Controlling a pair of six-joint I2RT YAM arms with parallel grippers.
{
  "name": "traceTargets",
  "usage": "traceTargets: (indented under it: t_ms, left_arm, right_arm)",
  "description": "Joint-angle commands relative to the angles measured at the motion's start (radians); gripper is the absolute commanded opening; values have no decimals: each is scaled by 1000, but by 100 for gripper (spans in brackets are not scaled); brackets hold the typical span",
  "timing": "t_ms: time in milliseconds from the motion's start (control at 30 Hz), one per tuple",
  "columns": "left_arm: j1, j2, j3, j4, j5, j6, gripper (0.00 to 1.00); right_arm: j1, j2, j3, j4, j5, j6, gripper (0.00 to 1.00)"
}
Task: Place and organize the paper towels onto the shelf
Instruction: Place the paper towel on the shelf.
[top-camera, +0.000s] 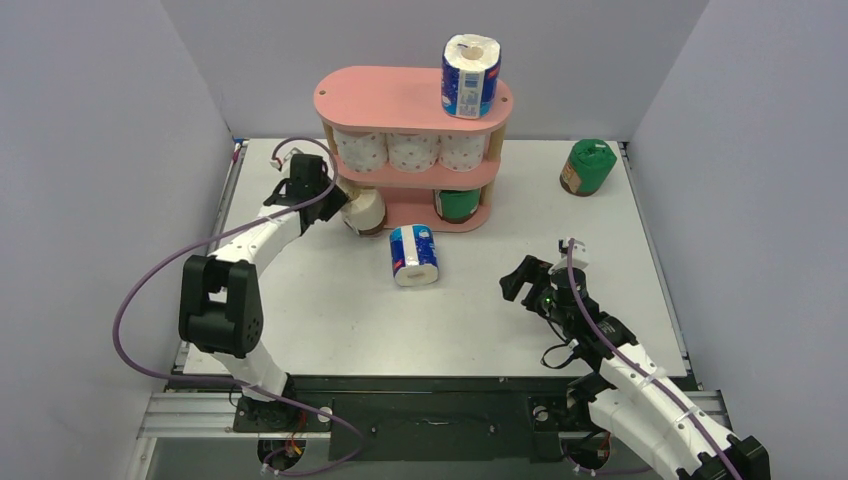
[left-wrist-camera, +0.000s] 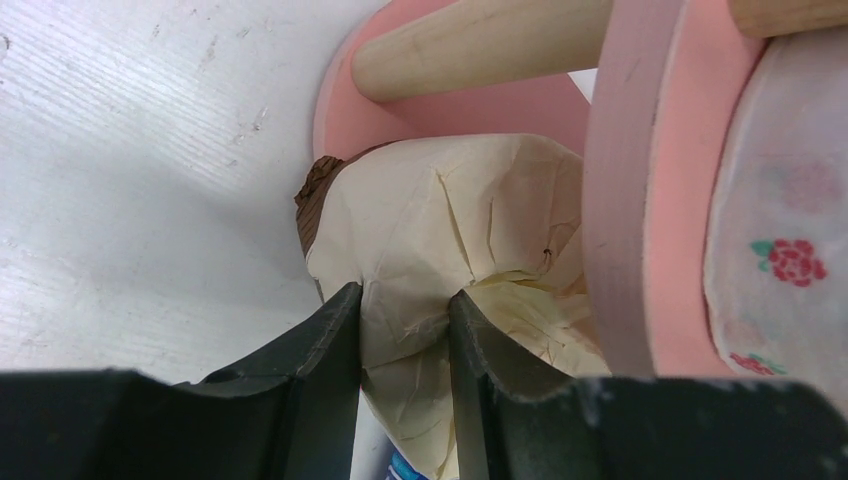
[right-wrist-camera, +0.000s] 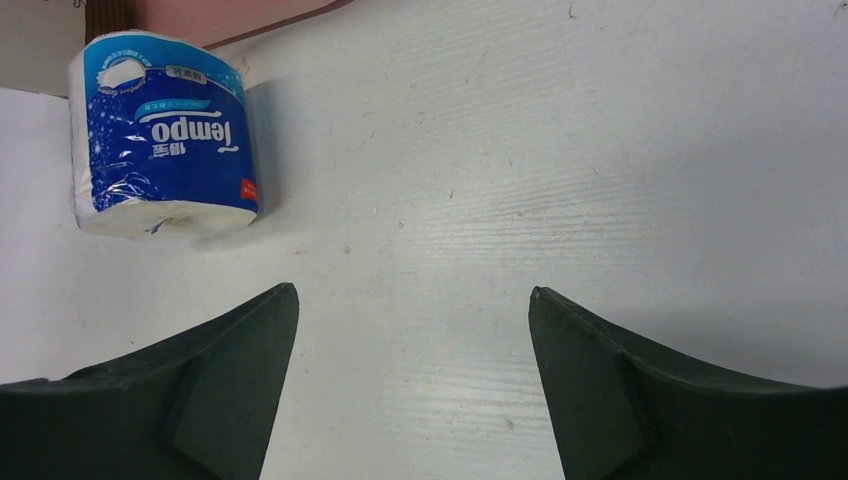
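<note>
The pink three-tier shelf (top-camera: 380, 98) stands at the back of the table. Three white pink-dotted rolls (top-camera: 410, 150) fill its middle tier, a green roll (top-camera: 457, 205) sits on the bottom tier, and a blue-and-white roll (top-camera: 470, 76) stands on top. My left gripper (top-camera: 340, 205) is shut on a beige-and-brown roll (left-wrist-camera: 440, 230) at the left end of the shelf's bottom board (left-wrist-camera: 335, 100). Another blue-and-white roll (top-camera: 413, 256) lies on the table in front of the shelf. My right gripper (top-camera: 522, 280) hovers open, right of that roll (right-wrist-camera: 160, 135).
A green roll (top-camera: 586, 167) stands alone at the back right of the table. Grey walls close in the table on three sides. A wooden post (left-wrist-camera: 480, 45) of the shelf runs just above the held roll.
</note>
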Motion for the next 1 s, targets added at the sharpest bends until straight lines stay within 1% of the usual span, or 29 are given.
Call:
traceTargets:
  t_ms: [0,367,800,867,967]
  left_arm:
    - [-30,25,76,106,24,-26,18]
    - [-78,51,120,114,7,-35,18]
    - [-118,105,143,150,27,-52,18]
    - [-120,113,148,150,36,-55,20]
    - [-120,104,145,146,39,-51,25]
  right_arm:
    - [2,-15,46,1,31,-18,81]
    - [1,-26,45,-7,37,-19,81]
    - [1,-45,29,-17,47,-15,81]
    - [1,-48,31,-24,51,-17,81]
    - [1,-55,34,-30,55,-18,81]
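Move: The left hand already pinches the cream roll's wrapper near its top; the open left part of the bottom shelf lies about 8 cm to its right, 2 cm ahead and 6 cm below. The green roll on that shelf stands some 25 cm right and 1 cm ahead; the blue roll on the table lies about 15 cm right and 9 cm back. From the right hand, the open shelf spot is roughly 21 cm ahead and 25 cm left. Keeping its pinch, the left hand carries the cream roll about 5 cm right, slightly forward, along the bottom shelf. ##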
